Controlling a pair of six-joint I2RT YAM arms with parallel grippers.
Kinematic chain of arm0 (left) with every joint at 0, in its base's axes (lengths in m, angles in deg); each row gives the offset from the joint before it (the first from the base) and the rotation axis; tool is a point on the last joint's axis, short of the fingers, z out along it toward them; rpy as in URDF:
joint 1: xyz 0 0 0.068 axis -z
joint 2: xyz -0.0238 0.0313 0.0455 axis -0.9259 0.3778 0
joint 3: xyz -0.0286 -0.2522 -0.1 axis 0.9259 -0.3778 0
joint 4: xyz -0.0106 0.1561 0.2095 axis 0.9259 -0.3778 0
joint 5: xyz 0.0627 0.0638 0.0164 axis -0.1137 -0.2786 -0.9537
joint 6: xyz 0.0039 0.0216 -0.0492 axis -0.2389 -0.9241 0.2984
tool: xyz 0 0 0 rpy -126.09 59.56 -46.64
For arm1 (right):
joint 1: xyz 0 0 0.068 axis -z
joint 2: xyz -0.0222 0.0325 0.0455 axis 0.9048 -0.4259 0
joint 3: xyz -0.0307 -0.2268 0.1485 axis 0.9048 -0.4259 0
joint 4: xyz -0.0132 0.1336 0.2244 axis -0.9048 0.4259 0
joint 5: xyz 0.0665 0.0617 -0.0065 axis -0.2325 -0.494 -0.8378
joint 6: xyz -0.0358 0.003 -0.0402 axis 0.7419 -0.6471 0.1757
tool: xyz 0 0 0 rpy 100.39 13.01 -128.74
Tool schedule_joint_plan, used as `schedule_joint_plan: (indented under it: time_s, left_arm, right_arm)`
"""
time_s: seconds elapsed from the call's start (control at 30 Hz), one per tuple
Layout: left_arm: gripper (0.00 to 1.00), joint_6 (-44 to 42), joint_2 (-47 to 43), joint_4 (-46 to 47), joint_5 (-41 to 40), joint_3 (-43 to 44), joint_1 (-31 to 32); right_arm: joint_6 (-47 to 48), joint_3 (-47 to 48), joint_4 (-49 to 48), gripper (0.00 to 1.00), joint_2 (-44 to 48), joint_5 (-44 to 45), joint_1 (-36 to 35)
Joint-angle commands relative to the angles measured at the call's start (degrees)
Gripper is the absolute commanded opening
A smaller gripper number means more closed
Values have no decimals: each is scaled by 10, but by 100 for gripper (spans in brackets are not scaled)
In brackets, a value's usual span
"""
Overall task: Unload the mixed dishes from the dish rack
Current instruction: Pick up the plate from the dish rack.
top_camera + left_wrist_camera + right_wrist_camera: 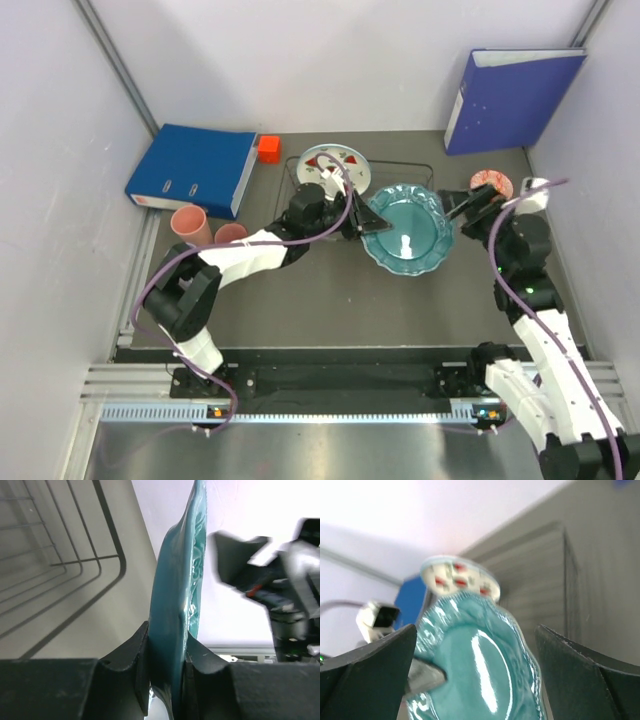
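Note:
The teal scalloped plate (405,240) hangs tilted just in front of the dish rack (400,165), with my left gripper (368,226) shut on its left rim. In the left wrist view the plate (175,605) stands edge-on, pinched between both fingers (135,655). My right gripper (468,206) is open at the plate's right side; its wrist view shows the plate (475,670) between wide-apart jaws, not touched. The white plate with red watermelon marks (335,165) stands upright in the rack. Right of the rack sits a small pink patterned bowl (491,183), and two salmon-pink cups (190,222) (231,234) stand at the left.
A blue binder (193,168) lies at the back left with a small red cube (268,149) beside it. Another blue binder (510,98) leans on the back right wall. White walls close in both sides.

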Motion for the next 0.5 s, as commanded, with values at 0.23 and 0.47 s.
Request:
schedule_joint_plan:
  time_s: [0.23,0.47]
  left_arm:
    - [0,-49,0,-40,63,118,60]
    - [0,-71,123,-88,69,223,99]
  right_arm:
    - [29,72,-13,100,146,200,-4]
    - [59,145,37,100,140,169,-6]
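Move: The left hand holds the teal plate by its near-left rim, the plate's middle about 7 cm to its right. Open table right of the rack lies roughly 18 cm right, 8 cm back and 18 cm below; the white patterned plate stands about 13 cm ahead, 8 cm left; the red bowl 14 cm ahead, 27 cm right. From the empty, open right hand, the teal plate's middle is some 12 cm left, 4 cm back and 7 cm lower. Left hand carries the teal plate about 8 cm right and back; open right hand lifts 13 cm away. ##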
